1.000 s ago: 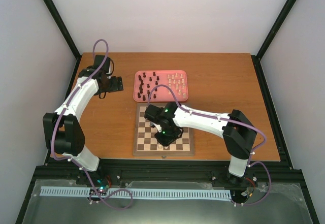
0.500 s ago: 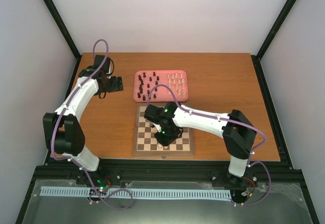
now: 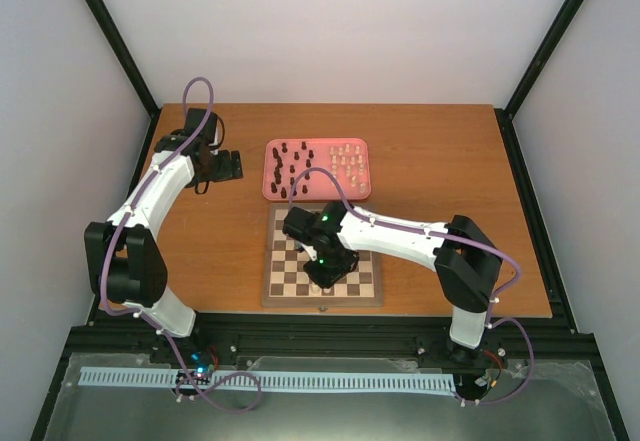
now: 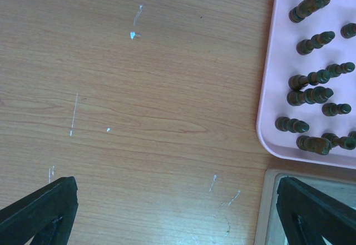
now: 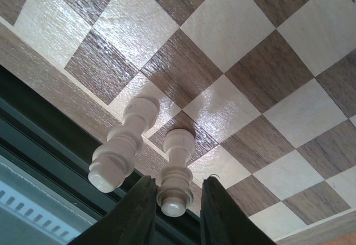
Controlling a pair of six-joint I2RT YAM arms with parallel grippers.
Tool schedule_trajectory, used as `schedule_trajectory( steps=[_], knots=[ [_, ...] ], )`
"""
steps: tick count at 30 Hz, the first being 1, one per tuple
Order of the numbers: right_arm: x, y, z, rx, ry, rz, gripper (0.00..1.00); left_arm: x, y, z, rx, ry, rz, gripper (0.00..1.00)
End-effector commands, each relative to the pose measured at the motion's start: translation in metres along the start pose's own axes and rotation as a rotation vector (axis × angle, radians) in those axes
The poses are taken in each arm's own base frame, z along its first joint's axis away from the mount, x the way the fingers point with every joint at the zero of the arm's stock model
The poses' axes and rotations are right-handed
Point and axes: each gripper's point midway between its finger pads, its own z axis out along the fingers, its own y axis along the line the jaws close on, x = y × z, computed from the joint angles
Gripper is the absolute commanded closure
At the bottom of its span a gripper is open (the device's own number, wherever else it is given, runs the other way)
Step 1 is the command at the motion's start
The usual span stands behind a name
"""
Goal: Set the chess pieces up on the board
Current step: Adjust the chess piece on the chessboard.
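Note:
The board (image 3: 271, 295) lies in front of the arms, with its near rows filling the right wrist view (image 5: 233, 28). Two cream-white chess pieces stand upright on neighbouring squares at its near edge. My right gripper (image 5: 179, 181) straddles the right-hand one (image 5: 175, 192): the left finger is against it and a small gap shows at the right finger. The other piece (image 5: 119, 150) stands free to its left. In the top view the right gripper (image 3: 322, 283) hangs over that near edge. My left gripper (image 3: 235, 165) is open over bare table, left of the tray.
A pink tray (image 3: 266, 176) behind the board holds several dark brown pieces (image 3: 290, 166) on its left half and cream ones (image 3: 350, 161) on its right. The left wrist view shows the tray's corner (image 4: 272, 89), dark pieces (image 4: 311, 95) and a board corner (image 4: 267, 211).
The right jaws have widened a little around the cream piece, which now stands on its square. Neither arm has visibly shifted.

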Motion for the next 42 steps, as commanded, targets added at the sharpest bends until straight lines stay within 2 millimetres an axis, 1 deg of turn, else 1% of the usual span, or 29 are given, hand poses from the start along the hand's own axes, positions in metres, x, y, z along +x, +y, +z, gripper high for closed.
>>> schedule_trajectory(
  steps=[1, 4, 12, 17, 21, 26, 30, 34, 36, 40, 42],
  knots=[
    [0.001, -0.001, 0.001, 0.025, 0.01, -0.016, 0.74, -0.009, -0.005, -0.001, 0.012, -0.019, 0.005, 0.0],
    [0.0, -0.001, 0.0, 0.025, 0.004, -0.018, 0.72, -0.008, -0.005, 0.0, 0.012, -0.016, 0.005, 0.0],
    [-0.001, -0.004, -0.009, 0.041, -0.015, -0.022, 0.71, -0.009, -0.005, 0.001, 0.013, -0.015, 0.005, 0.0],
    [-0.002, -0.005, -0.016, 0.049, -0.034, -0.02, 0.65, -0.009, -0.005, 0.0, 0.012, -0.016, 0.004, 0.0],
    [-0.005, -0.004, -0.023, 0.045, -0.062, -0.025, 0.62, -0.009, -0.005, -0.001, 0.011, -0.019, 0.006, 0.0],
    [-0.011, -0.001, -0.032, 0.043, -0.096, -0.03, 0.61, -0.009, -0.005, -0.002, 0.011, -0.022, 0.005, 0.0],
    [-0.012, -0.005, -0.038, 0.062, -0.108, -0.021, 0.61, -0.01, -0.004, -0.004, 0.009, -0.027, 0.006, 0.0],
    [-0.016, -0.022, -0.052, 0.156, -0.148, 0.015, 0.57, -0.01, -0.004, -0.004, 0.01, -0.03, 0.005, 0.0],
    [-0.022, -0.031, -0.061, 0.191, -0.175, 0.032, 0.54, -0.011, -0.005, -0.005, 0.011, -0.032, 0.007, 0.0],
    [-0.043, -0.061, -0.083, 0.204, -0.24, 0.105, 0.51, -0.016, -0.004, -0.01, 0.008, -0.043, 0.015, 0.0],
    [-0.057, -0.082, -0.094, 0.201, -0.277, 0.151, 0.51, -0.02, -0.004, -0.014, 0.007, -0.057, 0.017, 0.0]
  ],
)
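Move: The white piece I am adjusting stands upright between my right fingertips, practically straight below the hand point, its middle about 2 cm lower. A second, taller-looking white piece stands one square to its left, roughly 3 cm off and level with it. The white pieces still in the pink tray are some 27 cm ahead and 5 cm to the right. From my left hand the adjusted piece lies about 25 cm back and 26 cm right, well below. I spread my right fingers from nearly shut to about half open around the head of the white piece, hardly shifting at first. Then I draw them up and clear of it, gathering speed forward over the board towards the tray, about 6 cm forward and 5 cm up, while my wrist tilts some 15 degrees so the fingertips swing forward. ##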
